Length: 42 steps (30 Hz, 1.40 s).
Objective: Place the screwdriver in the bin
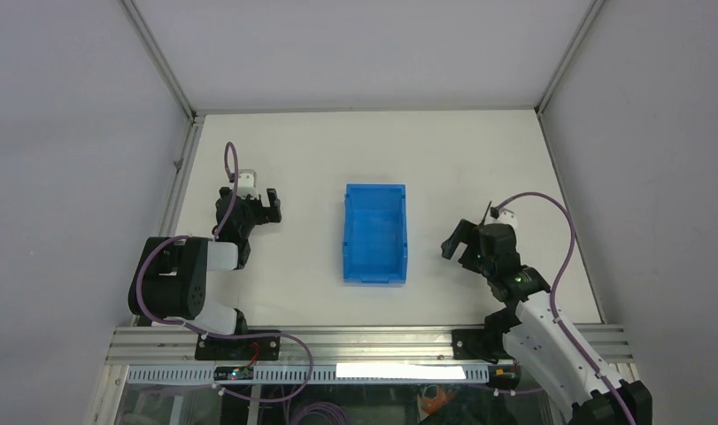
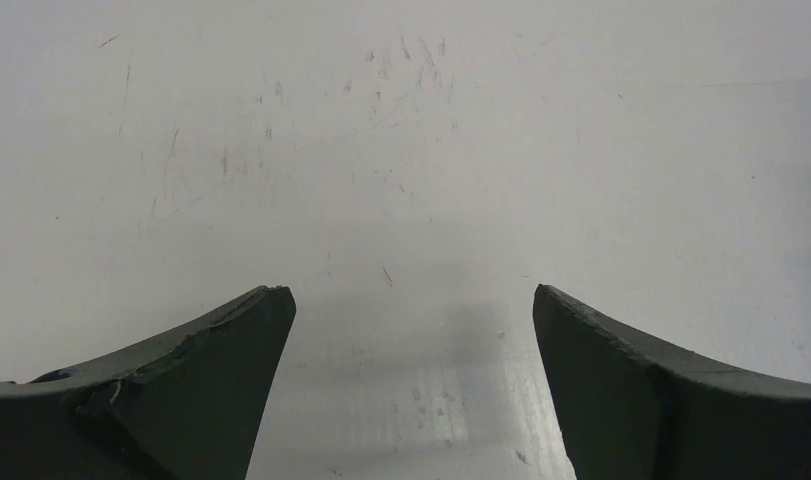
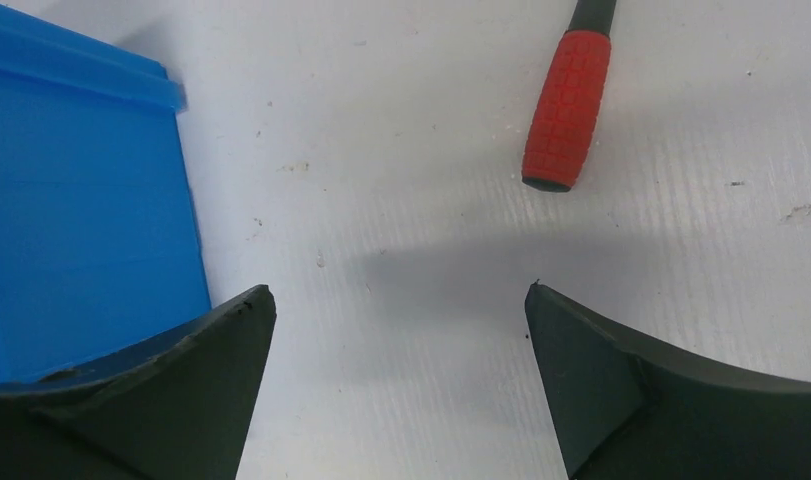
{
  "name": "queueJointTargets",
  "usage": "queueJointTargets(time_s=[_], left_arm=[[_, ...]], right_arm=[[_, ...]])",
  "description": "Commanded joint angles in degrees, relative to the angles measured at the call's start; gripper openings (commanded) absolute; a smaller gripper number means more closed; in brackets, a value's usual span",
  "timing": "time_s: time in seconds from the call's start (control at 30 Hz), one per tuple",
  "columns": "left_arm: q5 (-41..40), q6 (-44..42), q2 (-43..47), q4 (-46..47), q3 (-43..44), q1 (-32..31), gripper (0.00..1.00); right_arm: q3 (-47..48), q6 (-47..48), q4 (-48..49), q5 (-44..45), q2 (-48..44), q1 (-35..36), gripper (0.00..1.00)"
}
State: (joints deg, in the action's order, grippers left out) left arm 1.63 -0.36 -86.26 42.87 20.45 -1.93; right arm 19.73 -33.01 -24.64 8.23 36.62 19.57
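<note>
The screwdriver lies on the white table, its red handle just ahead of my right gripper and a little to the right, the black shaft running out of the top of the right wrist view. In the top view only a thin black bit of it shows beside the right gripper. That gripper is open and empty, just right of the blue bin. The bin's wall is at the left of the right wrist view. My left gripper is open and empty over bare table, left of the bin.
Grey enclosure walls stand around the white table at the left, back and right. An aluminium rail runs along the near edge by the arm bases. Purple cables loop over both arms.
</note>
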Motion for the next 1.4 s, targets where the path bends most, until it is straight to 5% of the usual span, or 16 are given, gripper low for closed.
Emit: queueJointTargets(time_s=[0.0, 0.3, 0.53, 0.8, 0.93, 1.1, 1.37], left_arm=[[0.8, 0.9, 0.0, 3.8, 1.3, -0.6, 0.99], [0.9, 0.9, 0.0, 3.7, 1.3, -0.5, 0.99], [0.9, 0.9, 0.0, 3.7, 1.3, -0.6, 0.99], [0.9, 0.9, 0.0, 3.7, 1.3, -0.6, 0.99], [0.9, 0.9, 0.0, 3.7, 1.3, -0.6, 0.99], [0.9, 0.9, 0.0, 3.7, 1.3, -0.6, 0.99], [0.9, 0.9, 0.0, 3.7, 1.3, -0.6, 0.99]], right_arm=[[1.7, -0.7, 2.2, 1.8, -2.3, -0.1, 0.99], [16.3, 5.6, -7.0, 2.9, -1.7, -0.1, 0.98], [43.3, 9.0, -24.5, 13.8, 20.4, -0.7, 0.99], [76.1, 16.3, -47.4, 2.5, 48.8, -9.9, 0.99], [76.9, 18.6, -49.4, -2.5, 58.0, -13.9, 0.99], [64.7, 18.4, -39.9, -6.6, 62.4, -18.6, 0.91], [51.2, 18.1, -26.0, -12.0, 68.0, -22.5, 0.67]])
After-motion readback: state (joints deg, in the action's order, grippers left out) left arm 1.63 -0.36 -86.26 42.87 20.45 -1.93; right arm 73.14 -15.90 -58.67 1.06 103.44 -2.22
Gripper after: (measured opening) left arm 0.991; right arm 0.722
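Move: The screwdriver lies on the table with its red handle towards the robot. Its middle is about 8 cm ahead of the right gripper, some 7 cm to its right and 6 cm below. The blue bin's middle is roughly 20 cm to the right gripper's left, 5 cm ahead and 3 cm lower. From the left gripper, the screwdriver is about 59 cm to the right, 8 cm back and 4 cm lower. Swing the right gripper up about 19 cm and forward some 14 cm, drifting right, then bring it down steeply and partly back over the screwdriver where handle meets shaft. On the way down, tip the fingers from slanting forward to nearly straight down, with the pads either side of the screwdriver, and begin closing them from wide open. ##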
